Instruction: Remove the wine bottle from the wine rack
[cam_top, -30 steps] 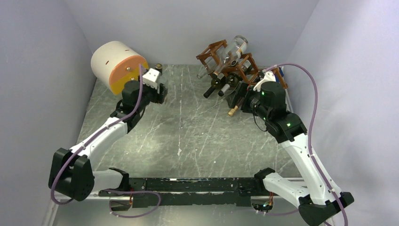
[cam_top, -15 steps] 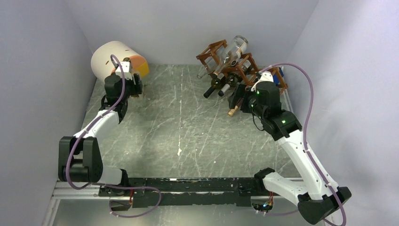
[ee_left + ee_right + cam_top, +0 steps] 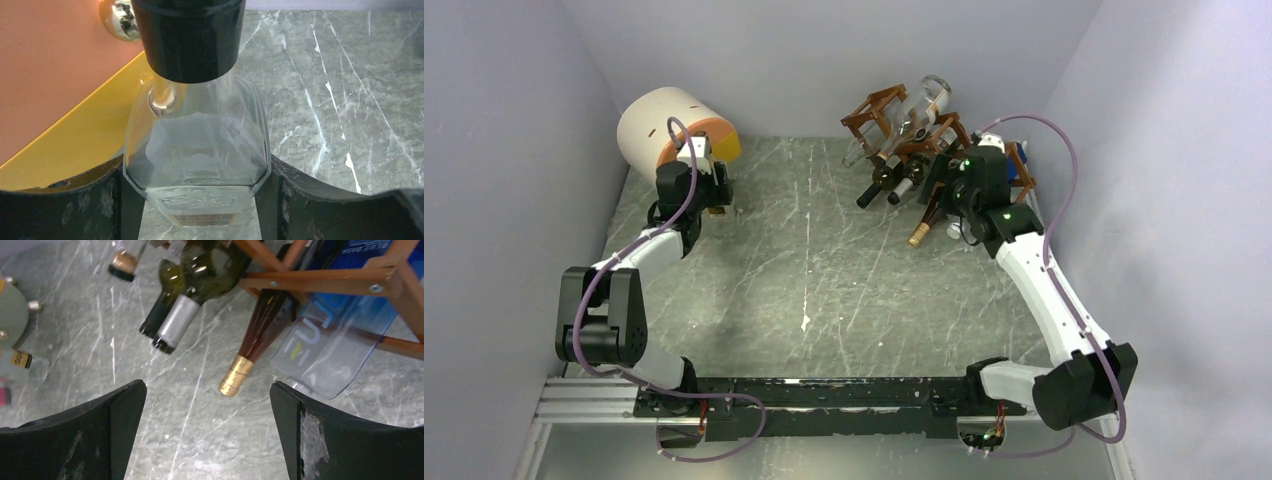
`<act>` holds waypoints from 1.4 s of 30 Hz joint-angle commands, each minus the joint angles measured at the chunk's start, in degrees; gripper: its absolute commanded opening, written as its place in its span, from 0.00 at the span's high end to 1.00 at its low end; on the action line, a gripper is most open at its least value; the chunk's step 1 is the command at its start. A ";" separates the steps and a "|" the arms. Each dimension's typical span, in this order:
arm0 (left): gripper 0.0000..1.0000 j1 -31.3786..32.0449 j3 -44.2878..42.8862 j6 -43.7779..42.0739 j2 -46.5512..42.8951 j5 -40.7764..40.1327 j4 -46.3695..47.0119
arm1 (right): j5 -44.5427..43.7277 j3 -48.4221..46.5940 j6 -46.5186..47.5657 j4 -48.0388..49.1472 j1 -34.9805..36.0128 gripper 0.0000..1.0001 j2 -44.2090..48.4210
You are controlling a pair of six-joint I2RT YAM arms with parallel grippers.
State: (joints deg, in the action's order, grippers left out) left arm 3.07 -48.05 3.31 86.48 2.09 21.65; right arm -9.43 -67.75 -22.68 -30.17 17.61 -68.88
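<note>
The reddish-brown wine rack (image 3: 894, 125) stands at the back right, its wooden bars (image 3: 320, 276) close in the right wrist view. Several bottles lie in it: a brown one with a gold foil tip (image 3: 260, 335), a green one with a silver neck (image 3: 200, 285), and a clear one on top (image 3: 921, 105). My right gripper (image 3: 207, 390) hangs open just in front of the gold tip, touching nothing. My left gripper (image 3: 196, 175) is shut on the shoulders of a clear glass bottle with a black cap (image 3: 195, 145), far left by the cylinder.
A white-and-orange cylinder (image 3: 669, 125) lies at the back left, and its orange face (image 3: 50, 75) with a gold knob (image 3: 117, 20) is right beside the held bottle. A blue see-through plastic piece (image 3: 330, 340) sticks out of the rack's right side. Walls close in on three sides.
My left arm has swung left with the clear bottle, up against the cylinder. My right arm has reached further toward the rack, jaws still wide.
</note>
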 commanded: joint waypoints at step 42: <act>0.00 -26.71 -4.64 24.32 -19.16 31.05 15.11 | 5.42 -23.54 -28.22 15.02 1.44 0.05 -35.35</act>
State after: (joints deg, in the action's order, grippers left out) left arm -20.78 -52.29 20.71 67.66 24.12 28.62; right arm -3.36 -88.92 -48.88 -16.12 18.98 -103.66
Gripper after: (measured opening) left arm 0.995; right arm 0.951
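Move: The left hand has its clear bottle between its fingers; the drawer cabinet stands about 13 cm ahead and 9 cm left, the pink block roughly 5 cm back, 11 cm left and 9 cm below. For the right hand, the clear wine bottle on the rack lies about 18 cm ahead, 8 cm left, about level in height. Below it are a silver-necked bottle some 11 cm ahead, 5 cm left, and a gold-necked one 4 cm ahead, 1 cm left, both over 10 cm down. The left fingers open and let go of the standing bottle; the hand then rises about 20 cm with a slight draw back, its fingers tipping up, and lastly swings left. Meanwhile the right hand, fingers wide, reaches some 15 cm forward and 10 cm left to the capped neck of the rack's clear bottle, dipping late and rolling left side up about 25 degrees. ##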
